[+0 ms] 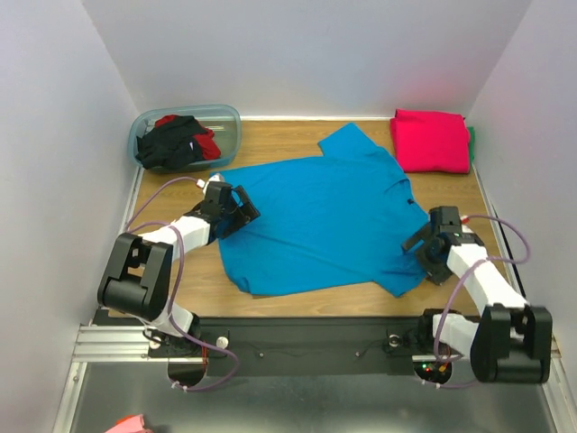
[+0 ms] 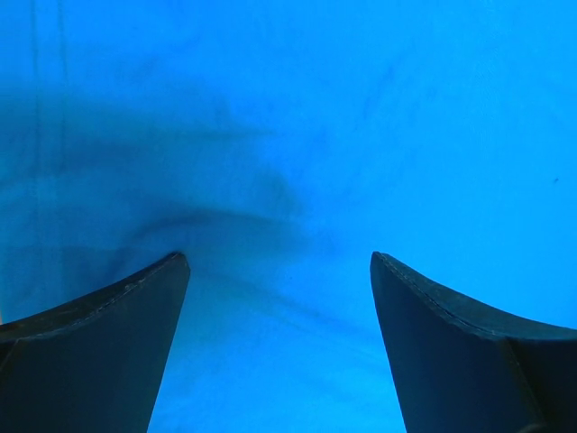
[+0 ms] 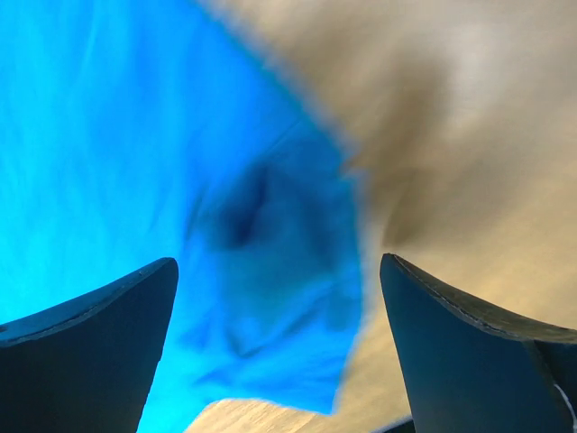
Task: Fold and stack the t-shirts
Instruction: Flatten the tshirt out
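The turquoise-blue t-shirt (image 1: pixel 315 216) lies spread flat in the middle of the wooden table. My left gripper (image 1: pixel 242 209) is open over the shirt's left edge; in the left wrist view blue cloth (image 2: pixel 288 162) fills the frame between my left gripper (image 2: pixel 279 271). My right gripper (image 1: pixel 416 245) is open over the shirt's right sleeve; the right wrist view shows my right gripper (image 3: pixel 278 275) above that sleeve corner (image 3: pixel 288 298). A folded magenta-pink shirt (image 1: pixel 431 140) lies at the back right. Black and red shirts (image 1: pixel 178 142) lie crumpled in the tub.
A translucent blue-grey plastic tub (image 1: pixel 230 122) stands at the back left. Something green (image 1: pixel 471 137) peeks from under the pink shirt. White walls close in the table on three sides. Bare wood (image 3: pixel 487 162) shows right of the sleeve.
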Tool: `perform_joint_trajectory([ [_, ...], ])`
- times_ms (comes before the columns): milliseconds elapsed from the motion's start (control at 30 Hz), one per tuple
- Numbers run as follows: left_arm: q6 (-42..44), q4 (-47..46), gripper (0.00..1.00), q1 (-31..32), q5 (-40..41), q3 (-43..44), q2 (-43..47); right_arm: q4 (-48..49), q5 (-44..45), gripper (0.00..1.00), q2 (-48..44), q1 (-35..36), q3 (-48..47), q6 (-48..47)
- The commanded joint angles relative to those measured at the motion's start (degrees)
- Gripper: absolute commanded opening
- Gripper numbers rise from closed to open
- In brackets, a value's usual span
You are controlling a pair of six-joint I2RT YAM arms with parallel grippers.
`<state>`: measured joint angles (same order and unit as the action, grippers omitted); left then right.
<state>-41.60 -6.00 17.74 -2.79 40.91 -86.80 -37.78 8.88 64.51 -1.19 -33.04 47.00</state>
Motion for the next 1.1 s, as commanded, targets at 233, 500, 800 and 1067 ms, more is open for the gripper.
perform_joint_trajectory([
  [233,3.37,5.03,0.95,-2.71,1.12,-2.85,1.19,-13.29,10.72,1.00,-18.97,-2.50,-5.63,11.09],
  [500,4.34,4.68,0.96,-2.71,-0.12,-0.22,3.66,11.49,-28.49,1.00,-7.08,0.03,-10.27,-5.34],
  [800,5.48,4.24,0.96,-2.80,-0.47,7.94,-5.12,13.35,-5.30,1.00,27.57,15.69,-32.60,-17.48],
  [1067,8.82,4.95,0.95,-2.71,-5.03,18.76,-18.29,12.99,-2.11,1.00,48.86,14.73,-45.89,-15.72],
])
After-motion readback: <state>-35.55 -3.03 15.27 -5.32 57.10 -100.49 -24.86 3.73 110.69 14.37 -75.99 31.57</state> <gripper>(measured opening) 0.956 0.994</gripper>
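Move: Under the low, open right fingers lies the t-shirt's near right edge; the shirt's middle is about 12 cm ahead and 24 cm to the left. From this hand the far sleeve is some 36 cm ahead and 16 cm left, the red folded stack about 36 cm ahead and 5 cm right. The left hand has the shirt's middle 16 cm to its right and 2 cm back, with the basket roughly 23 cm ahead and 16 cm left. Lifting off the near right edge, the right hand drifts slightly right as it rises about 9 cm, then swings some 22 cm forward and to the left over the shirt, turning about 30 degrees counter-clockwise, and comes down low onto the part below the far sleeve. The left hand, staying low, shifts a little left, pauses, then pushes the cloth about 7 cm forward. Both grippers stay open. ##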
